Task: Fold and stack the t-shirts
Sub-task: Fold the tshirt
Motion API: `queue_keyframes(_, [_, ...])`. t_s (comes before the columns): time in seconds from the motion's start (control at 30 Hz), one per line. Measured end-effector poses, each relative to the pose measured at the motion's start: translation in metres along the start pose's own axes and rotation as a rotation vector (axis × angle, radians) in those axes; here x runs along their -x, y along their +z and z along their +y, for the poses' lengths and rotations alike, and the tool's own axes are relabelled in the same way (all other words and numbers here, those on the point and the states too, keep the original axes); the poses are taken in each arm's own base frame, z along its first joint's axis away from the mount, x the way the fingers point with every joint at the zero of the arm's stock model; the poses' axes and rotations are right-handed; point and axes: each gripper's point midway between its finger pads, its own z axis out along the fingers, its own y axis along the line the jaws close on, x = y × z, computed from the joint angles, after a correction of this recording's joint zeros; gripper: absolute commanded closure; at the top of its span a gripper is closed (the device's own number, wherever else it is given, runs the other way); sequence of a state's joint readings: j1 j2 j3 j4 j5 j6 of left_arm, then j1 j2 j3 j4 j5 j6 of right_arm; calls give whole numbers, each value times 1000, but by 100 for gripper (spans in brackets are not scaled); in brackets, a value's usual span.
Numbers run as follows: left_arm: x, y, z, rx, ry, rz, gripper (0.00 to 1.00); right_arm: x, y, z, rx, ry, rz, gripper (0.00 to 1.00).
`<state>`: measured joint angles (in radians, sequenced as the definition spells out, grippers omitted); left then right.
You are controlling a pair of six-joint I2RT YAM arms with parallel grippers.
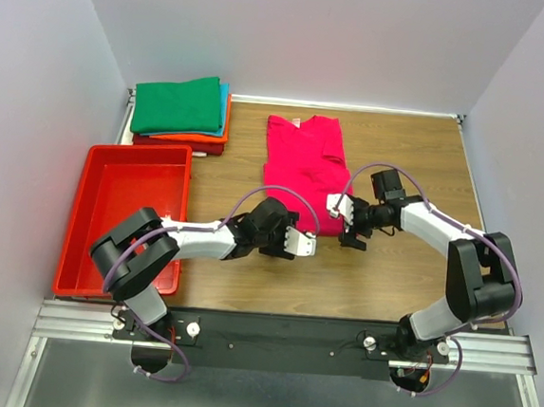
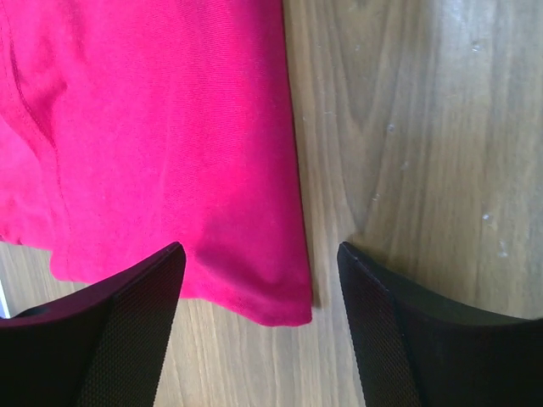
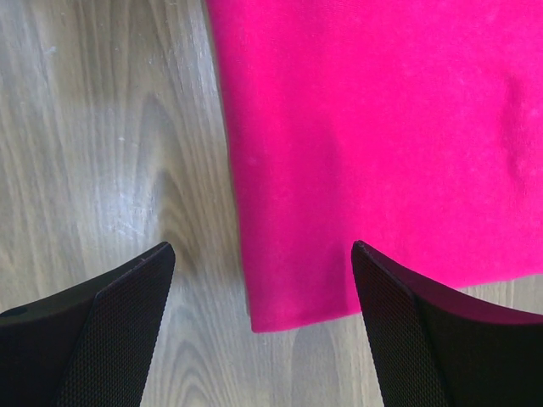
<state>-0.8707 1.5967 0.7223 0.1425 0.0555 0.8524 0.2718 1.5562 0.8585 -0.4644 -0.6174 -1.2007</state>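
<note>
A magenta-pink t-shirt (image 1: 304, 163) lies flat on the wooden table, collar toward the back. Both grippers hover over its near hem. My left gripper (image 1: 286, 235) (image 2: 259, 254) is open, with one hem corner of the shirt (image 2: 170, 153) lying on the wood between its black fingers (image 2: 127, 331), untouched. Over the other hem corner, my right gripper (image 1: 351, 231) (image 3: 261, 250) stands open around the shirt (image 3: 382, 127) without gripping it. At the back left sits a stack of folded t-shirts: green (image 1: 178, 105) on top, then teal-blue, orange and dark red.
A red plastic tray (image 1: 94, 217) stands at the left, beside the left arm. Bare wood (image 1: 419, 159) shows to the right of the shirt and along the near edge. White walls close in the table on three sides.
</note>
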Motion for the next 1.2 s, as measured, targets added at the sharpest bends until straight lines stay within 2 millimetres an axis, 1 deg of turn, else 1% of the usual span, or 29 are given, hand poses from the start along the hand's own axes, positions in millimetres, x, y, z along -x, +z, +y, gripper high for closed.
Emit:
queue_keyframes(0.1, [-2,2,2,2,-3,5,26,-1,6,0,-3,-19,22,13])
queue_keyframes(0.13, [-3,2,3,5,-4,7,28,-1,9,1,-3,-24,35,16])
queue_keyframes(0.17, [-3,3,3,7,-6,9,28,-1,12,0,-3,-30,41,16])
queue_keyframes(0.2, [-4,3,4,9,-8,10,32,-2,18,1,1,-27,56,23])
queue_keyframes(0.23, [-5,4,5,9,-9,12,34,-1,21,2,6,-30,56,26])
queue_keyframes(0.27, [-6,4,6,11,-11,13,36,0,22,-1,-3,-22,64,29])
queue_keyframes(0.3, [-8,5,6,10,-12,18,42,2,25,-5,-15,-22,70,36])
queue_keyframes(0.33, [-9,6,7,12,-17,20,46,3,26,-7,-22,-19,75,38])
queue_keyframes(0.37, [-10,7,8,11,-19,24,48,3,27,-10,-33,-7,84,43])
queue_keyframes(0.4, [-12,9,8,9,-17,29,50,3,28,-13,-41,-2,88,46])
queue_keyframes(0.43, [-13,10,9,9,-19,31,57,1,29,-17,-55,10,98,48])
queue_keyframes(0.47, [-14,12,11,9,-20,34,61,1,29,-19,-64,18,102,55])
queue_keyframes(0.53, [-15,14,11,5,-23,40,72,-1,30,-23,-80,28,111,63])
queue_keyframes(0.57, [-17,15,10,1,-24,44,80,-1,30,-25,-87,33,114,68])
queue_keyframes(0.63, [-19,16,9,-4,-26,49,100,-2,31,-26,-94,43,118,91])
queue_keyframes(0.67, [-20,16,8,-8,-26,53,100,-3,31,-27,-98,48,120,96])
queue_keyframes(0.7, [-20,16,8,-13,-22,54,100,-3,31,-27,-97,48,120,98])
queue_keyframes(0.83, [-18,16,4,-39,-24,43,100,-2,31,-24,-82,43,121,99])
queue_keyframes(0.9, [-11,12,-2,-77,-26,20,100,-1,29,-14,-50,31,128,99])
queue_keyframes(0.97, [-2,6,-11,-120,-23,-9,100,0,26,9,1,8,143,100])
queue_keyframes(1.0, [7,0,-20,-158,-17,-36,100,2,24,22,29,-7,148,100])
queue_keyframes(1.03, [12,-2,-24,-175,-14,-48,100,3,20,40,66,-19,157,99])
queue_keyframes(1.07, [25,-8,-32,-203,-1,-79,100,2,18,49,88,-20,163,99])
queue_keyframes(1.1, [36,-13,-43,-239,9,-106,100,4,11,67,133,-31,173,99])
queue_keyframes(1.13, [43,-17,-49,-261,14,-123,100,4,7,77,157,-32,179,99])
queue_keyframes(1.17, [52,-23,-59,-293,20,-146,100,6,-3,90,189,-27,188,99])
queue_keyframes(1.2, [59,-29,-68,-325,20,-167,100,8,-10,94,194,-27,184,99])
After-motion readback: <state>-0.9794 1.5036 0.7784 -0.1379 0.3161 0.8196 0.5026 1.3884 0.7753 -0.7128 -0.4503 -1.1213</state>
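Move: Each open gripper hovers just above one corner of the half-folded t-shirt's near edge. The left hand has the near-left corner about 2 cm ahead, 1 cm left and 2 below, the near-right corner some 15 cm to its right and 2 ahead. From the right hand the near-right corner lies about 3 cm ahead, 2 left, 2 below. The shirt's middle is roughly 18 cm ahead of both, 3 cm right of the left hand. Both hands pinch the t-shirt's near edge, one at each corner: they sink about 2 cm, slide 2–3 cm forward onto the cloth and shut. Keeping hold, they then pull it back towards the bases together, quickening over some 11–12 cm and drifting a few centimetres right. The left rises about 3 cm while tipping and turning clockwise some 15 degrees; the right stays low, lifting slightly only at the end. ##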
